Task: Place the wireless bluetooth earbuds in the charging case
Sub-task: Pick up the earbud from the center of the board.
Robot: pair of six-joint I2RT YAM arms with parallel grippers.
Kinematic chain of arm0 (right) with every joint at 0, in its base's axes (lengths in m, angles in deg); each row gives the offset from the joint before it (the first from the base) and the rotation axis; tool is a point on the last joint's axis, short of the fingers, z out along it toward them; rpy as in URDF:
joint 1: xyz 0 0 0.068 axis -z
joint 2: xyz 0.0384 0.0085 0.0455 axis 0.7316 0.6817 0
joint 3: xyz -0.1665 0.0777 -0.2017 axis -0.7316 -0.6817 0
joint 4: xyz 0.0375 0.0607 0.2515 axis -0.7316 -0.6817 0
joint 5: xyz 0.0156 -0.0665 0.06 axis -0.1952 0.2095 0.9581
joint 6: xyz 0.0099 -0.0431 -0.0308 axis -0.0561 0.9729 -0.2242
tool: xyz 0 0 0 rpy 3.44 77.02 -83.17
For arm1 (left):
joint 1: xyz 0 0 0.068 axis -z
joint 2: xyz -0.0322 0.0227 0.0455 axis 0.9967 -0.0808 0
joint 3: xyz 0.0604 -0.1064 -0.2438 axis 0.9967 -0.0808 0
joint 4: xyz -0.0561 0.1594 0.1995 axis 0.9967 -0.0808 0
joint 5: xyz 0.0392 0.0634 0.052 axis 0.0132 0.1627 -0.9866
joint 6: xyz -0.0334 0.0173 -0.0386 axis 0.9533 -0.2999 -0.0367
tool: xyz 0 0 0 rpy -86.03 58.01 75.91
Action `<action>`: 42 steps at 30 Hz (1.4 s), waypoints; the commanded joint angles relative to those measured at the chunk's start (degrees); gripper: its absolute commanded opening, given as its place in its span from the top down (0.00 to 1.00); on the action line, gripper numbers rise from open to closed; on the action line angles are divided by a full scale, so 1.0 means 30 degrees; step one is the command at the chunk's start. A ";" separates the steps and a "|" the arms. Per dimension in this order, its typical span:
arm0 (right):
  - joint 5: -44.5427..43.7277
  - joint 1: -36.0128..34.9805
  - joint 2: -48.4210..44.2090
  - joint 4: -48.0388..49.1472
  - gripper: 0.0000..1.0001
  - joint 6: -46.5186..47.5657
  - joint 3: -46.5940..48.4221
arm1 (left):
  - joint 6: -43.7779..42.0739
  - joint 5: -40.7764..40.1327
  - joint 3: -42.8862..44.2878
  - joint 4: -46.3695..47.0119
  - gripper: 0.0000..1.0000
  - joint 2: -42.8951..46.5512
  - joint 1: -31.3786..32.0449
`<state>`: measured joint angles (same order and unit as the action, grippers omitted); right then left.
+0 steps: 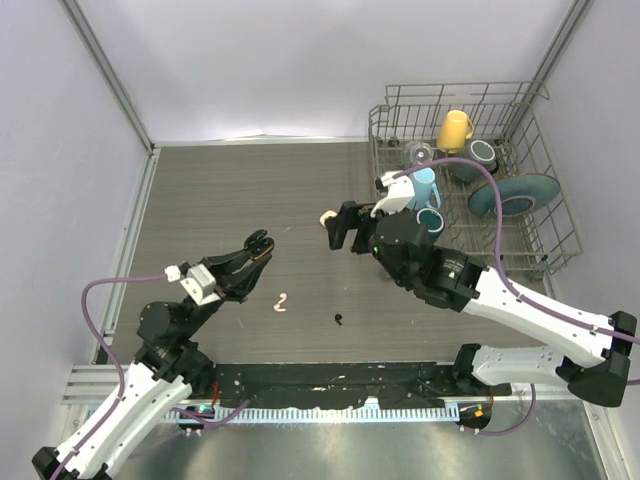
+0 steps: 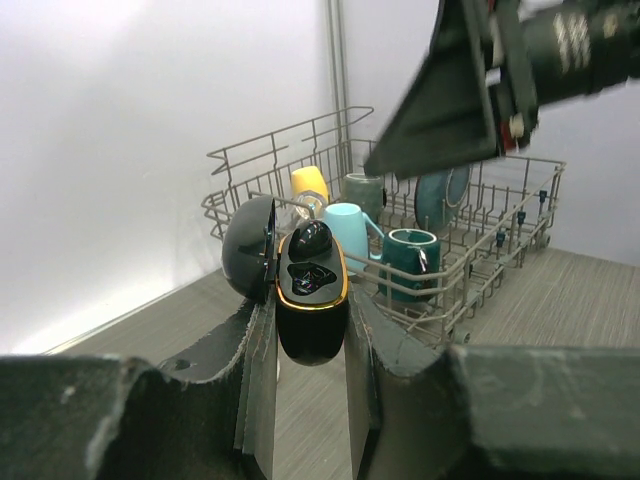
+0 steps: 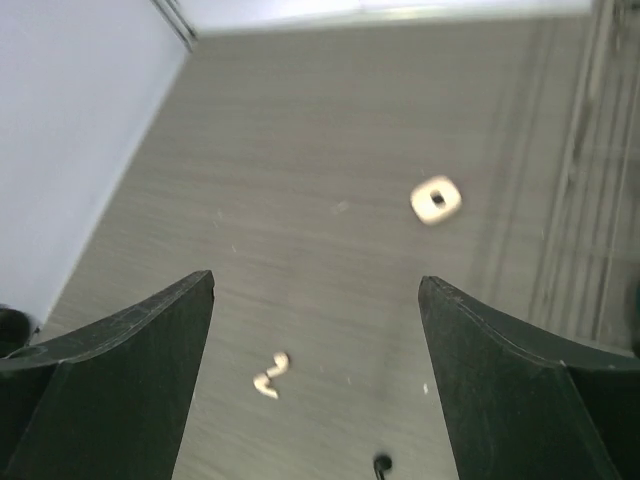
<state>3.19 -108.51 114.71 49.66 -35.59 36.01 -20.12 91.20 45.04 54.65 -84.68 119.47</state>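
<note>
My left gripper (image 1: 258, 246) is shut on the black charging case (image 1: 263, 238), holding it above the table. In the left wrist view the case (image 2: 312, 335) sits between the two fingers of the left gripper (image 2: 311, 305). Its lid is open, its rim is gold, and one black earbud (image 2: 312, 238) sits inside. A second black earbud (image 1: 340, 320) (image 3: 382, 464) lies on the table. Cream-white earbuds (image 1: 281, 302) (image 3: 270, 375) lie close together to its left. My right gripper (image 1: 338, 227) (image 3: 316, 285) hangs open and empty above the table, right of the case.
A small cream block with a dark hole (image 1: 327, 218) (image 3: 436, 199) lies by the right gripper. At the back right, a wire dish rack (image 1: 450, 86) (image 2: 300, 140) holds a yellow cup (image 1: 454, 128), a light blue mug (image 1: 424, 185), a dark green mug (image 1: 432, 220) and a teal plate (image 1: 512, 193).
</note>
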 commanded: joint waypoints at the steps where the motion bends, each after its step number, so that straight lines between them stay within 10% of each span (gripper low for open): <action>1: 0.2060 0.0401 -0.1009 -0.2173 0.13 -0.4239 -0.2080 | 0.0052 0.0306 0.1173 -0.1274 1.00 0.0435 0.0057; 12: 0.2651 -0.0857 0.4377 -0.6978 0.19 -0.8111 -0.1527 | -0.0358 -0.0337 0.1645 -0.3914 1.00 0.2513 0.0057; 42: 0.4262 -0.1562 0.7952 -0.3874 0.49 -0.9256 -0.4955 | 0.0140 -0.0132 0.1614 -0.3884 1.00 0.2339 0.0057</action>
<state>16.75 -113.04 136.79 35.67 -63.72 20.25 -20.08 90.54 48.36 41.23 -77.86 119.47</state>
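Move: The black earbud lies on the board nearly straight under my open right hand, some 33 cm below, about 8 cm back and 1 cm to the left. At the same height, the two white earbuds are roughly 5 cm back and 12 cm left of that hand, and the white case some 12 cm ahead and 3 cm left. From my left hand, which holds the black charging case, the black earbud is level ahead, about 12 cm right and 30 cm down. I drop my right hand steeply, nearly 30 cm down and drawing back about 9 cm, quick at first and then easing in over the black earbud. On the way I tip the fingers some 40 degrees further down and narrow them from almost wide open to about half, not yet around the earbud. My left hand keeps the open black case pinched, with only a small shift back. ##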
